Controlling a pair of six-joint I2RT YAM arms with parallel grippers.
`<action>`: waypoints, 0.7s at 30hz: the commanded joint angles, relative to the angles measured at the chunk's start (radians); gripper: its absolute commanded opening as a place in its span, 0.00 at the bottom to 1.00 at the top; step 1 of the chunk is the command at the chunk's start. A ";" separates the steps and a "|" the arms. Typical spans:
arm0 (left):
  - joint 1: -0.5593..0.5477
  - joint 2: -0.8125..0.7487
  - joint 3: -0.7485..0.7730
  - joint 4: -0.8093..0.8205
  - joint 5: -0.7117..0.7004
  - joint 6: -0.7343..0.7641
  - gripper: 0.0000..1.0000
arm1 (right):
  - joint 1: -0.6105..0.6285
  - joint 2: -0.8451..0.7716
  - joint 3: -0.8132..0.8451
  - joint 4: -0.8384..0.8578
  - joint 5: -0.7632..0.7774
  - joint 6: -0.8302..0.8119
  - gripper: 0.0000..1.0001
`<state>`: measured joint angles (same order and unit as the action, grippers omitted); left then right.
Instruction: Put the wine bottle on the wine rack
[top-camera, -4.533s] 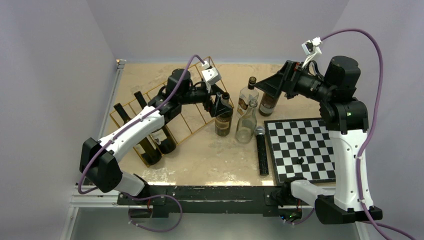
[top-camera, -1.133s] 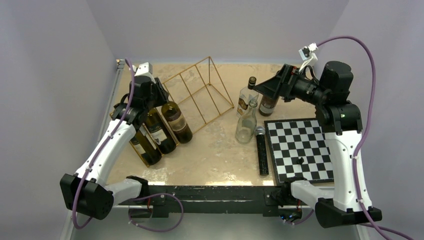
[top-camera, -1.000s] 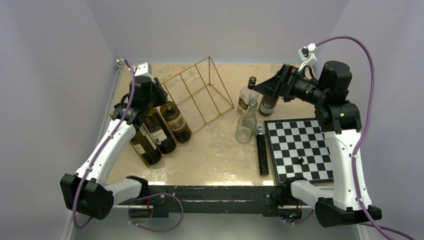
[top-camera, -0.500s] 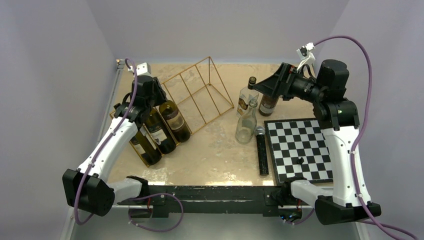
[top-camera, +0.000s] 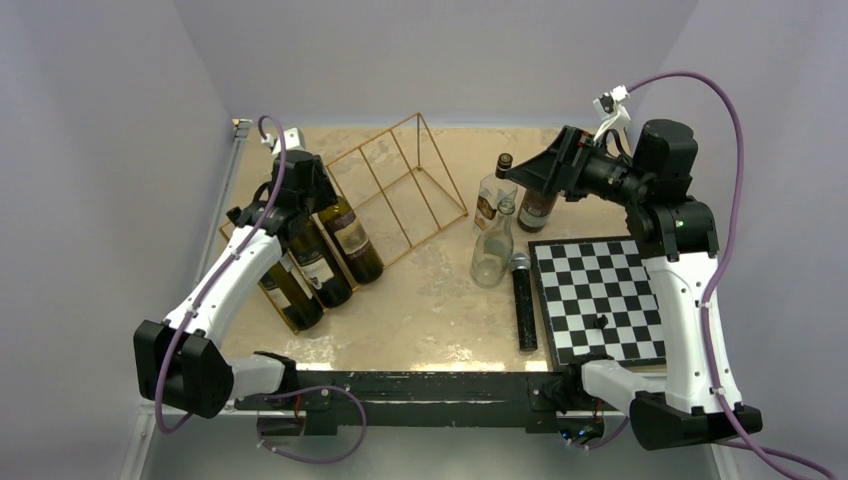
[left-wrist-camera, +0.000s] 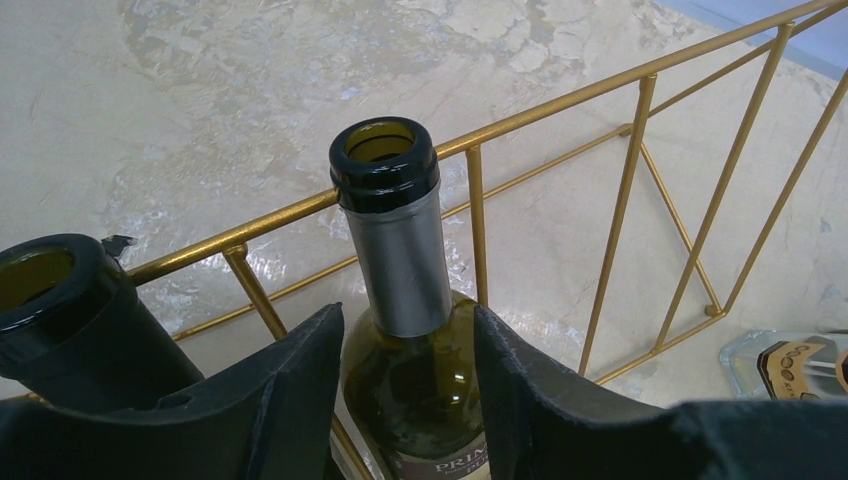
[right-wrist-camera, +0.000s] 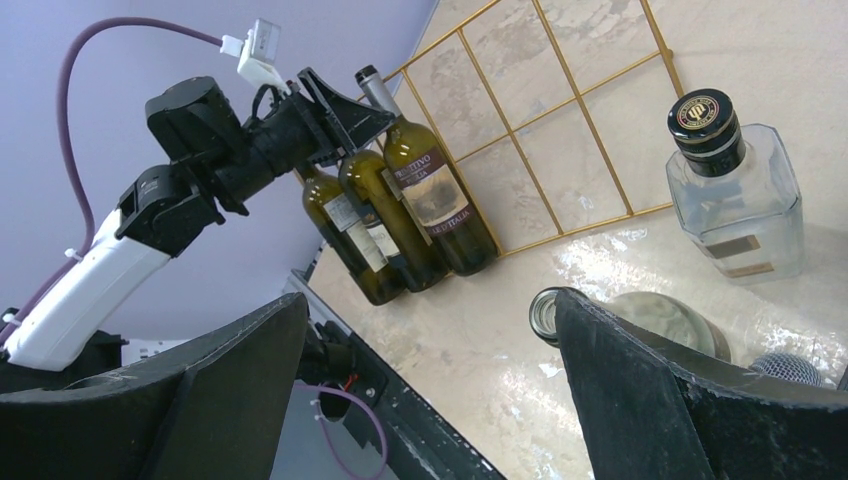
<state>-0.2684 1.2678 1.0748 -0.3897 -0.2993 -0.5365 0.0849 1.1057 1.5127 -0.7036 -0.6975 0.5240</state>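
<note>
The gold wire wine rack (top-camera: 410, 180) slants at the back left. Three dark wine bottles lie on its left slots, necks up the slope. The rightmost wine bottle (top-camera: 356, 243) has a grey foil neck (left-wrist-camera: 400, 240) resting against the rack's top bar (left-wrist-camera: 624, 200). My left gripper (top-camera: 318, 200) straddles that neck (left-wrist-camera: 408, 315), open, with a narrow gap on each side. My right gripper (top-camera: 515, 172) hangs wide open and empty (right-wrist-camera: 430, 300) over the standing bottles at the back right.
A neighbouring racked bottle's mouth (left-wrist-camera: 60, 290) sits just left of my left fingers. A square clear bottle (top-camera: 492, 200), a round clear bottle (top-camera: 492, 255) and a brown bottle (top-camera: 537, 208) stand together. A black microphone (top-camera: 523, 300) lies beside the chessboard (top-camera: 600, 280).
The bottle went from upright beside the rack to lying on it. Over the last second my left jaws parted from its neck. The right arm barely moved.
</note>
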 joint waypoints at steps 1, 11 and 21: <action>0.008 -0.033 0.037 0.007 0.010 -0.010 0.57 | 0.001 -0.020 -0.002 0.002 0.013 0.000 0.99; 0.008 -0.146 0.132 -0.018 0.227 0.114 0.85 | 0.002 -0.004 0.051 -0.097 0.078 -0.059 0.99; -0.009 -0.135 0.162 0.142 0.822 0.131 0.92 | 0.022 0.033 0.107 -0.213 0.176 -0.161 0.94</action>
<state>-0.2684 1.1267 1.2098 -0.3672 0.2390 -0.3992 0.0868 1.1347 1.5692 -0.8757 -0.5781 0.4232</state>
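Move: The wine bottle just racked leans by the left hand, its middle about 4 cm back, 4 cm right and 8 cm below; the middle racked bottle is 8 cm left of it and 4 cm nearer. From the right hand, the remaining wine bottle stands some 16 cm ahead, 11 cm right and 26 cm below, the square liquor bottle 15 cm straight ahead, and the clear glass bottle 3 cm ahead, 1 cm right, both 28 cm below. Left hand opens wide, rises about 12 cm off the racked bottle, swinging right; right hand eases down and right. ##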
